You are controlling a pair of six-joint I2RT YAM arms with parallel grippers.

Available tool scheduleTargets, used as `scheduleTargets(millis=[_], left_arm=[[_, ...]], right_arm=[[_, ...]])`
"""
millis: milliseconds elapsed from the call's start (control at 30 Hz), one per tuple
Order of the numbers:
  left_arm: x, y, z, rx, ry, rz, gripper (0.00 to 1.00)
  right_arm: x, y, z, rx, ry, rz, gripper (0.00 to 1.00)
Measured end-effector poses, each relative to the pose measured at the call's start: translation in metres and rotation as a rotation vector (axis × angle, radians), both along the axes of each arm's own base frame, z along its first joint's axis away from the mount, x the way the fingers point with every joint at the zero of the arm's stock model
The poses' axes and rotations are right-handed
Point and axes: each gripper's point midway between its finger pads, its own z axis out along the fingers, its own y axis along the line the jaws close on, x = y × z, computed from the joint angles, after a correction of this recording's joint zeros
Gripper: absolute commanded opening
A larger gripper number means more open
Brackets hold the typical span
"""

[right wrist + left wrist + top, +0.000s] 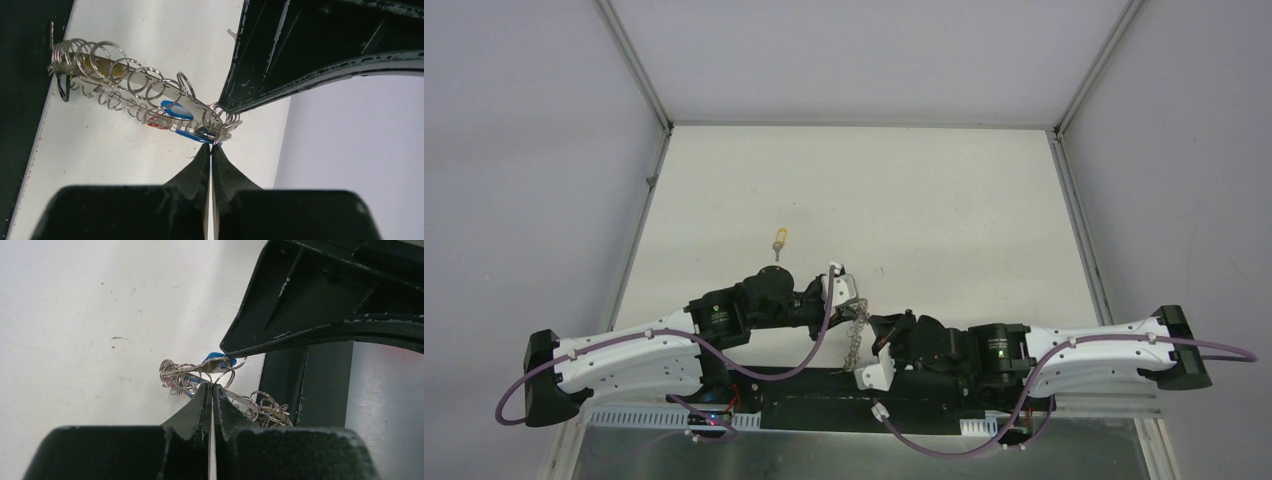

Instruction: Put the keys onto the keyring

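The keyring (854,340) hangs as a floppy run of grey wire coils between my two grippers, near the table's front edge. My left gripper (212,385) is shut on one coil of the keyring (175,375). My right gripper (212,144) is shut on the blue head of a key (199,135) right against the coils (115,75). In the left wrist view this blue key (215,358) sits at the right gripper's fingertips, its blade lying into the rings. Red (157,122) and another blue (177,110) key head hang among the coils. A yellow-headed key (779,240) lies loose farther back.
A black strip (824,385) runs along the table's near edge under the arms. Grey walls with metal rails (639,215) close in the white table on the left, right and back.
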Motion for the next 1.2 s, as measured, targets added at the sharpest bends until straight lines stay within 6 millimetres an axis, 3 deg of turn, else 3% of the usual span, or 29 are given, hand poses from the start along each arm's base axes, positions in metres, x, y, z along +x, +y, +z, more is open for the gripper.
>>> scheduleTargets(millis=[33, 67, 133, 200, 233, 400, 767, 933, 1200], left_arm=[[0.001, 0.0, 0.0, -0.001, 0.002, 0.005, 0.0], [0.001, 0.0, 0.0, -0.003, 0.007, 0.011, 0.0], [0.003, 0.001, 0.001, -0.004, 0.007, 0.026, 0.0], [0.009, 0.002, 0.001, -0.003, -0.003, 0.061, 0.0], [0.011, 0.003, 0.001, -0.002, -0.005, 0.068, 0.0], [0.015, 0.004, 0.002, -0.003, -0.015, 0.09, 0.0], [0.016, 0.004, 0.002, -0.004, -0.017, 0.096, 0.0], [0.02, 0.005, 0.003, -0.008, -0.028, 0.116, 0.0], [0.023, 0.009, 0.002, -0.011, -0.039, 0.141, 0.0]], right_arm=[[0.0, 0.0, 0.0, 0.005, 0.006, -0.008, 0.06], [0.0, 0.0, -0.001, 0.013, 0.014, -0.014, 0.25], [-0.001, -0.002, -0.004, 0.014, 0.039, -0.03, 0.52], [-0.002, -0.005, -0.011, 0.009, 0.064, -0.043, 0.96], [-0.003, -0.007, -0.014, 0.005, 0.072, -0.047, 0.99], [-0.003, -0.016, -0.014, 0.051, 0.119, -0.08, 1.0], [0.002, -0.024, 0.031, 0.356, 0.263, -0.194, 1.0], [0.021, -0.031, 0.046, 0.546, 0.408, -0.368, 1.0], [0.065, -0.039, 0.043, 0.698, 0.721, -0.652, 1.0]])
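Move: The left fingers hold the keyring by its upper rim. Its middle hangs some 4 cm back, 0 cm sideways and 6 cm below the left hand, or about 3 cm to the right hand's left, 3 cm back and 6 cm below. The blue-tagged key is held at the right fingertips, its middle roughly 1 cm ahead, 1 cm left and 1 cm below; from the left hand it is 2 cm ahead, 2 cm right and 1 cm below. The right fingers spring fully open and let go of the blue-tagged key beside the keyring while the hand dips under 2 cm; then it backs off to the right and rises about 6 cm from its lowest point, swinging some 6 cm forward while rolling roughly 65 degrees about its fingers, still wide open. The left hand keeps its shut grip on the keyring's rim, easing about 2 cm forward with a slight counter-clockwise turn. ##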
